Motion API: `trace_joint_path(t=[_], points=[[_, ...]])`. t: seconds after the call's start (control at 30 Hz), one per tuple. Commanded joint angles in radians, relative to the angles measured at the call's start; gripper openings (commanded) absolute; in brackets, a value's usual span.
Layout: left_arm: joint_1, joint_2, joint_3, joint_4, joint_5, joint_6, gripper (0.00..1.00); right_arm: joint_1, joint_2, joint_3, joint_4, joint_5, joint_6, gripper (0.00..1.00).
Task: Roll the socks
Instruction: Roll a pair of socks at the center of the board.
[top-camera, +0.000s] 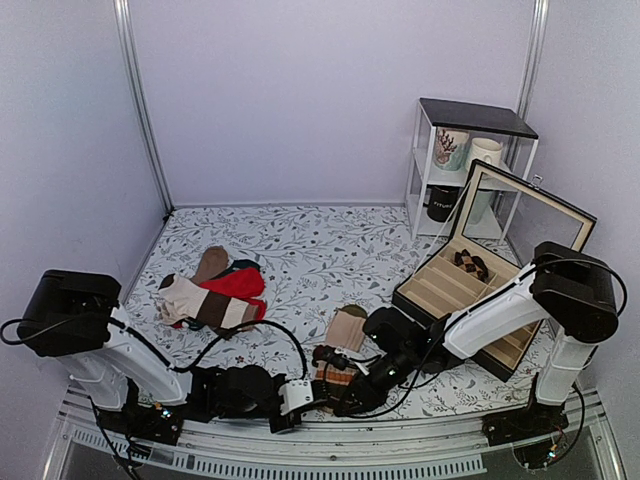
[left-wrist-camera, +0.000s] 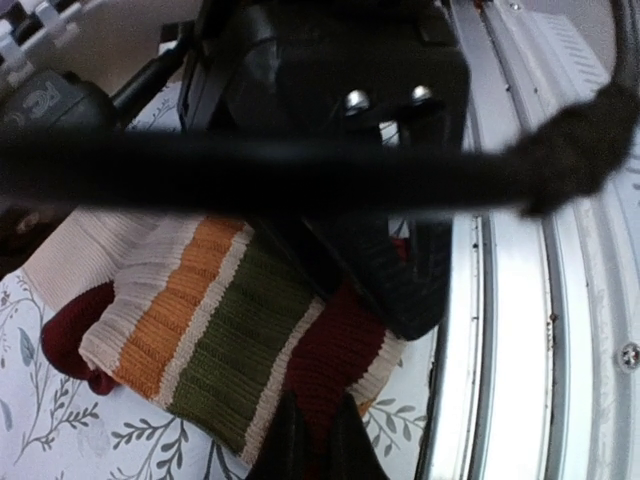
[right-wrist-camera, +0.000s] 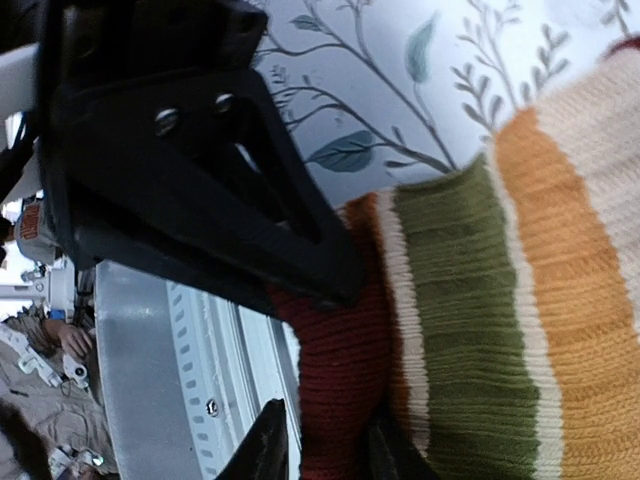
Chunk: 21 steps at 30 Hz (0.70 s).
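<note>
The socks (top-camera: 347, 328) lie near the table's front edge, tan foot pointing away and striped legs (left-wrist-camera: 215, 330) toward the arms. My left gripper (left-wrist-camera: 318, 442) is shut on the rust-red cuff band (left-wrist-camera: 335, 350); from above it sits at the socks' near end (top-camera: 312, 392). My right gripper (right-wrist-camera: 325, 447) comes in from the other side (top-camera: 345, 398). Its fingers straddle the same red band (right-wrist-camera: 345, 360), and a gap shows beside the left fingertip (right-wrist-camera: 265, 445). The two grippers almost touch. The olive and orange stripes (right-wrist-camera: 470, 330) lie flat.
A bright red sock (top-camera: 238, 283) and a cream sock with brown bands (top-camera: 205, 305) lie in a heap at the left. An open compartment box (top-camera: 465, 290) stands at the right, a shelf with mugs (top-camera: 465, 165) behind it. The metal table rail (left-wrist-camera: 520, 300) runs right beside the cuff.
</note>
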Motion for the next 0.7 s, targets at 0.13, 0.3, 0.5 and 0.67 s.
trace_joint_path(t=[0.13, 0.3, 0.5, 0.67], points=[[-0.004, -0.075, 0.04, -0.326, 0.088, -0.251, 0.0, 0.009, -0.192, -0.118, 0.014, 0.191, -0.025, 0.49], [0.018, -0.065, 0.086, -0.473, 0.168, -0.348, 0.0, 0.033, -0.363, -0.223, 0.166, 0.312, -0.146, 0.55], [0.075, -0.023, 0.102, -0.504, 0.249, -0.383, 0.0, 0.175, -0.404, -0.275, 0.27, 0.493, -0.382, 0.58], [0.094, -0.003, 0.1, -0.491, 0.287, -0.378, 0.0, 0.249, -0.325, -0.239, 0.265, 0.573, -0.485, 0.58]])
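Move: Between the two hands lies the maroon rolled cuff of the sock, its middle about 2 cm to the right of the left hand, whose fingers are shut on its left end, and about 2 cm to the left of the right hand, both level with it. From the right hand, the sock's maroon heel is some 10 cm ahead and 5 cm left, and its toe about 20 cm ahead and 2 cm right, both about 1 cm lower. Letting go of the roll's right end, the right hand spreads its fingers and rises about 6 cm, swinging some 3 cm right before coming partly back left and drawing back a little, its wrist turning back towards the robot some 40 degrees. The left hand keeps its pinch on the other end, easing back about 1 cm while turning its top forward some 25 degrees. ##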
